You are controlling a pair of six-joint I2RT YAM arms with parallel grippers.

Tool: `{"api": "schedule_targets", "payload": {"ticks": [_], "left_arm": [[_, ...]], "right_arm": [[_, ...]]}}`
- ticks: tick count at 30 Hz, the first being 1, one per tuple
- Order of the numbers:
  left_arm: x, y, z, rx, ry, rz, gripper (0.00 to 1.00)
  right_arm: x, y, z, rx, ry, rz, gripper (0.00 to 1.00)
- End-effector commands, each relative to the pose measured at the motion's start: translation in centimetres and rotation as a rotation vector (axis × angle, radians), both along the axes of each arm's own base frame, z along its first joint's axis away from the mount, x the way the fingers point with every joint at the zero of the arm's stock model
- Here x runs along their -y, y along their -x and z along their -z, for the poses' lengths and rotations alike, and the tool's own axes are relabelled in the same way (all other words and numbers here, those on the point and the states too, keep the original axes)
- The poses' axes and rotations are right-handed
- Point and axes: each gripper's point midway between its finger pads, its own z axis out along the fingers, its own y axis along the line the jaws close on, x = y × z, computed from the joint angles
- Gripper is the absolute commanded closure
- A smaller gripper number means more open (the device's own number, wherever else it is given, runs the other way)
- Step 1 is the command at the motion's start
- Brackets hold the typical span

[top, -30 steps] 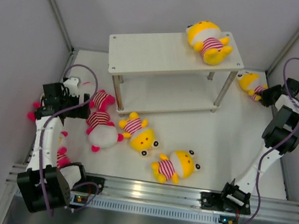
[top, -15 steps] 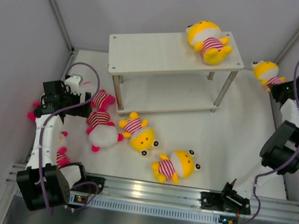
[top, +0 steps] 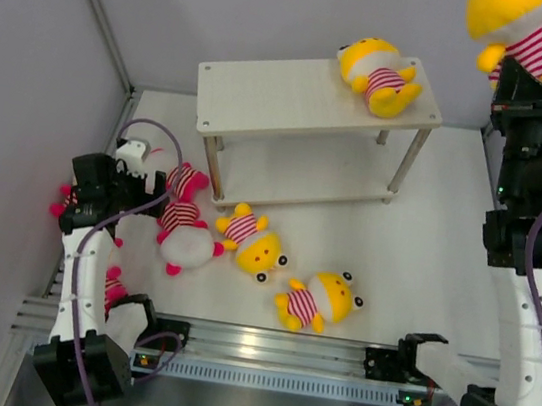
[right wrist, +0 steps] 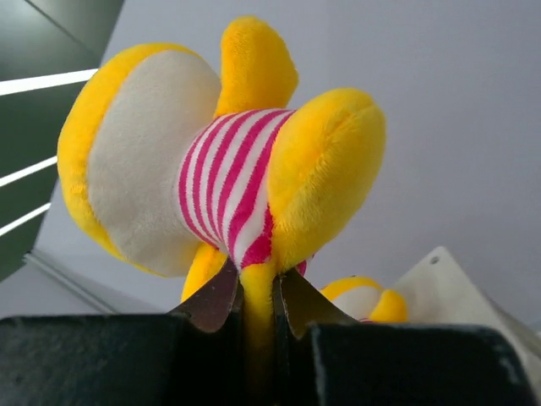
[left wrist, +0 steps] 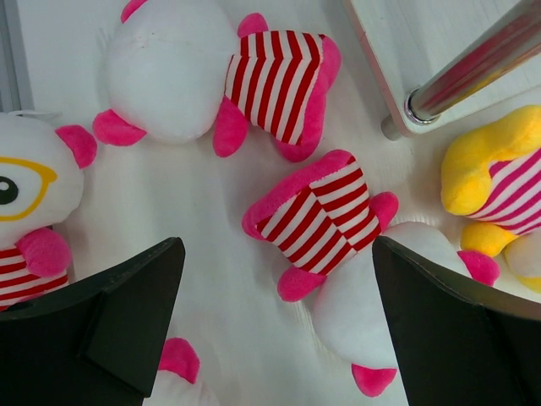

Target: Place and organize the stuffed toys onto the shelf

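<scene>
My right gripper is shut on a limb of a yellow stuffed toy, held high up to the right of the shelf. In the right wrist view the pinched toy stands above the gripper. Another yellow toy lies on the shelf's top board at its right end. Two yellow toys lie on the table. My left gripper hangs open over pink toys, holding nothing.
More pink toys lie at the far left, partly hidden by the left arm. A shelf leg stands close to the pink toys. Grey walls enclose the table on three sides.
The right gripper closed on the yellow toy beside the shelf and lifted it high up toward the camera. The left arm shifted only slightly.
</scene>
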Motion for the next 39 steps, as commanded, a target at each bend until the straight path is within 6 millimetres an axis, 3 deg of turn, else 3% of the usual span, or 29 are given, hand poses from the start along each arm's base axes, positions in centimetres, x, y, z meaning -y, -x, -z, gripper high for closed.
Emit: {"api": "schedule_targets", "payload": {"ticks": [1,3,4,6,7,9,10,13,20,23,27,30,33,37,39], "left_arm": [[0.9,0.0,-1.1,0.067,-0.002,0.042,0.01],[1.0,0.1,-1.2,0.074,-0.006,0.046,0.01],[1.2,0.1,-1.3,0.078,-0.006,0.052,0.01],[1.4,0.2,-1.5,0.082,-0.005,0.059,0.01],[1.6,0.2,-1.5,0.084,-0.006,0.065,0.01],[1.7,0.2,-1.6,0.088,-0.009,0.069,0.01],[1.7,0.2,-1.6,0.088,-0.013,0.072,0.01],[1.7,0.3,-1.5,0.088,-0.023,0.072,0.01],[1.7,0.2,-1.4,0.086,-0.03,0.074,0.01],[1.7,0.2,-1.5,0.087,-0.033,0.074,0.01],[1.6,0.2,-1.3,0.081,-0.034,0.073,0.01],[1.5,0.2,-1.2,0.079,-0.038,0.07,0.01],[1.5,0.2,-1.3,0.08,-0.04,0.067,0.01],[1.5,0.2,-1.2,0.079,-0.039,0.067,0.01],[1.5,0.1,-1.2,0.077,-0.04,0.068,0.01]], "right_arm": [[-3.0,-0.4,1.2,-0.011,-0.11,-0.014,1.0],[-5.3,-0.1,1.6,-0.012,-0.14,-0.066,1.0],[-7.7,0.2,1.9,-0.011,-0.166,-0.11,1.0],[-10.4,0.1,2.4,-0.027,-0.167,-0.144,1.0],[-13.2,0.0,2.7,-0.05,-0.166,-0.194,1.0],[-16.4,-1.0,3.6,-0.09,-0.168,-0.239,1.0],[-18.2,-0.4,3.1,-0.087,-0.178,-0.285,1.0],[-21.0,-0.4,3.9,-0.118,-0.203,-0.306,1.0],[-24.0,-1.8,8.1,-0.212,-0.254,-0.298,1.0],[-24.5,-2.6,10.3,-0.254,-0.279,-0.273,0.91],[-25.5,-3.4,11.6,-0.291,-0.266,-0.267,0.84],[-26.4,-3.7,12.1,-0.302,-0.279,-0.295,0.77],[-26.0,-3.5,12.5,-0.29,-0.303,-0.291,0.67],[-25.5,-3.1,12.0,-0.276,-0.3,-0.288,0.53],[-25.6,-2.6,11.7,-0.259,-0.295,-0.317,0.52]]}}
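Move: The right hand already holds a yellow toy by its leg; its spot on the shelf top lies about 29 cm left, 12 ahead and 17 below. The yellow toy already up there sits some 16 cm left, 11 ahead and 16 below; the shelf's near right corner is about 4 left, 5 ahead and 20 below. From the left hand that spot is roughly 32 cm right, 18 ahead, 22 above. Right hand swings the yellow toy about 26 cm left, lowers it 16 onto the shelf, fingers opening half-way. ##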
